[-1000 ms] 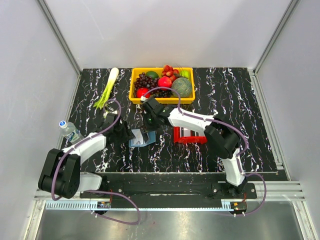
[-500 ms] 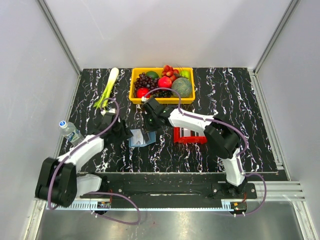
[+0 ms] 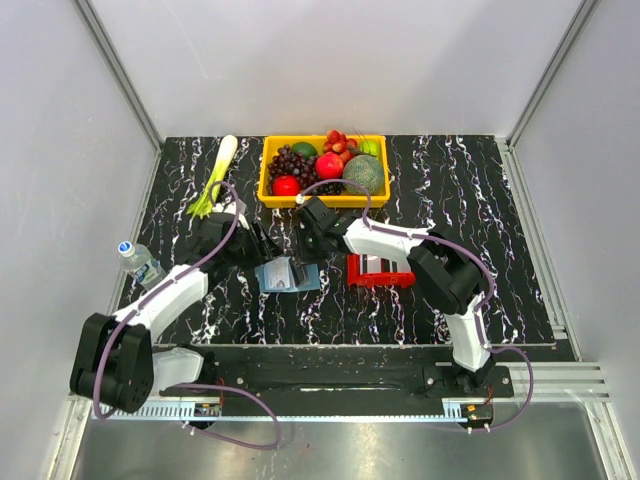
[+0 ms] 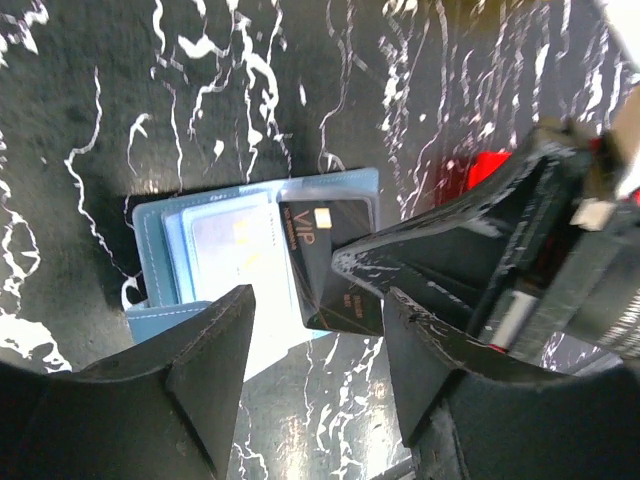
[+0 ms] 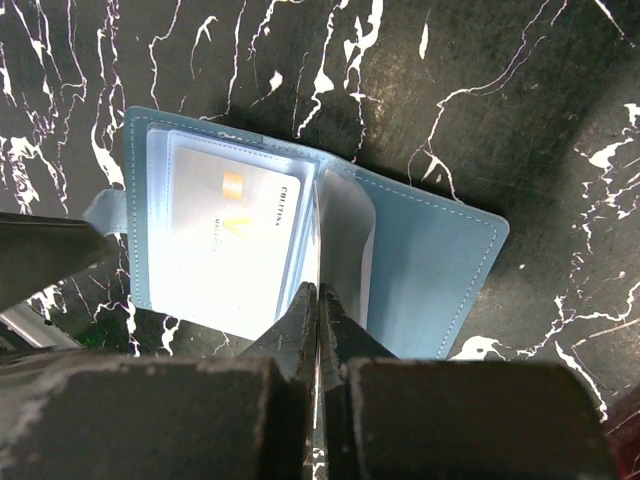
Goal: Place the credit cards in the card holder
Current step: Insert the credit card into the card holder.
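Observation:
The blue card holder (image 3: 287,274) lies open on the black marbled table, a white credit card (image 5: 235,235) in its left clear pocket. My right gripper (image 5: 318,290) is shut on a dark credit card marked VIP (image 4: 328,262), seen edge-on in the right wrist view, its far end over the holder's pockets beside a raised clear leaf (image 5: 345,240). My left gripper (image 4: 318,345) hangs open just left of the holder (image 4: 170,250), one finger (image 4: 205,380) over its near blue flap, nothing between the jaws. More cards (image 3: 380,264) lie in the red tray (image 3: 378,280).
A yellow basket (image 3: 268,190) of fruit stands at the back centre, close behind both grippers. A green onion (image 3: 213,178) lies at the back left, a water bottle (image 3: 140,263) at the left edge. The red tray sits right of the holder.
My left gripper has risen at the holder's left side. The right gripper and its dark card shifted slightly right, and the holder now lies squarer.

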Available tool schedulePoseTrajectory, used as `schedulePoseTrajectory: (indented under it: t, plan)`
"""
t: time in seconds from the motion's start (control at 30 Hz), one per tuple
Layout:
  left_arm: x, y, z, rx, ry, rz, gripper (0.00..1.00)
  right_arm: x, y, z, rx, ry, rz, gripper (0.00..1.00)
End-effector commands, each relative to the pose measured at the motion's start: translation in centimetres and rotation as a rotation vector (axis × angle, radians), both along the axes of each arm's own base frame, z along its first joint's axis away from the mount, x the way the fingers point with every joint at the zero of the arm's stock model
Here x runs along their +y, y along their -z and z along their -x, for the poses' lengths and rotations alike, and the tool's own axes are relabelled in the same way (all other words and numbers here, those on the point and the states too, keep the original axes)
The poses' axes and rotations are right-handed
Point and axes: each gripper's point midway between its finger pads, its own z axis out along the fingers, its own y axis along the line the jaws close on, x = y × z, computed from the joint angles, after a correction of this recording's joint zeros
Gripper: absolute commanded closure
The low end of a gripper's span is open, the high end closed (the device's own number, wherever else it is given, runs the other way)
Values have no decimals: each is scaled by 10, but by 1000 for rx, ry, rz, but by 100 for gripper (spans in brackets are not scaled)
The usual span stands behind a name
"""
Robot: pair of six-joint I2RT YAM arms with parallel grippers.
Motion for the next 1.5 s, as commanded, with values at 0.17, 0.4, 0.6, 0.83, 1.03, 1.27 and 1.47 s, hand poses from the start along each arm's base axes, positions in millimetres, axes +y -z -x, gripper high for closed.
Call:
schedulePoseTrajectory:
  t: [0.17, 0.4, 0.6, 0.83, 1.03, 1.27, 1.47]
  plan:
    - [-14, 19, -5, 46, 7, 20, 42, 8, -35, -9, -45, 13, -101, 100]
    - [-3, 35, 0, 87, -27, -59, 42, 8, -32, -8, -36, 12, -96, 100]
    - [6, 43, 1, 101, -52, -106, 41, 8, -31, -6, -31, 8, -97, 100]
    - [7, 55, 3, 132, -55, -126, 39, 8, -32, -6, -29, 7, -100, 100]
    - [11, 60, 4, 140, -67, -145, 38, 9, -31, -6, -29, 1, -101, 100]
    - [10, 67, 5, 159, -64, -150, 37, 9, -31, -6, -27, -2, -103, 100]
    - [14, 68, 6, 159, -71, -176, 37, 9, -29, -5, -21, -2, -100, 100]
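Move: Almost straight below the left hand, about 9 cm down and perhaps 1 cm back towards the base, lies the white card in the card holder. The black card is about 5 cm to that hand's right, level with it and 8 cm down; the red tray sits some 23 cm to its right, 2 cm farther out. From the right hand, which already pinches the black card at its sleeve, the white card is about 5 cm left, 1 cm forward and 3 cm down. Sinking about 6.5 cm onto the card holder, the left hand comes down quickly, then more slowly, with its half-open fingers spread over the white card; it strays a little right, then eases back left. Its wrist tips down some 10 degrees and rolls slightly, left side rising; contact can't be made out. The right hand stays put, keeping the black card and its clear sleeve pinched. ##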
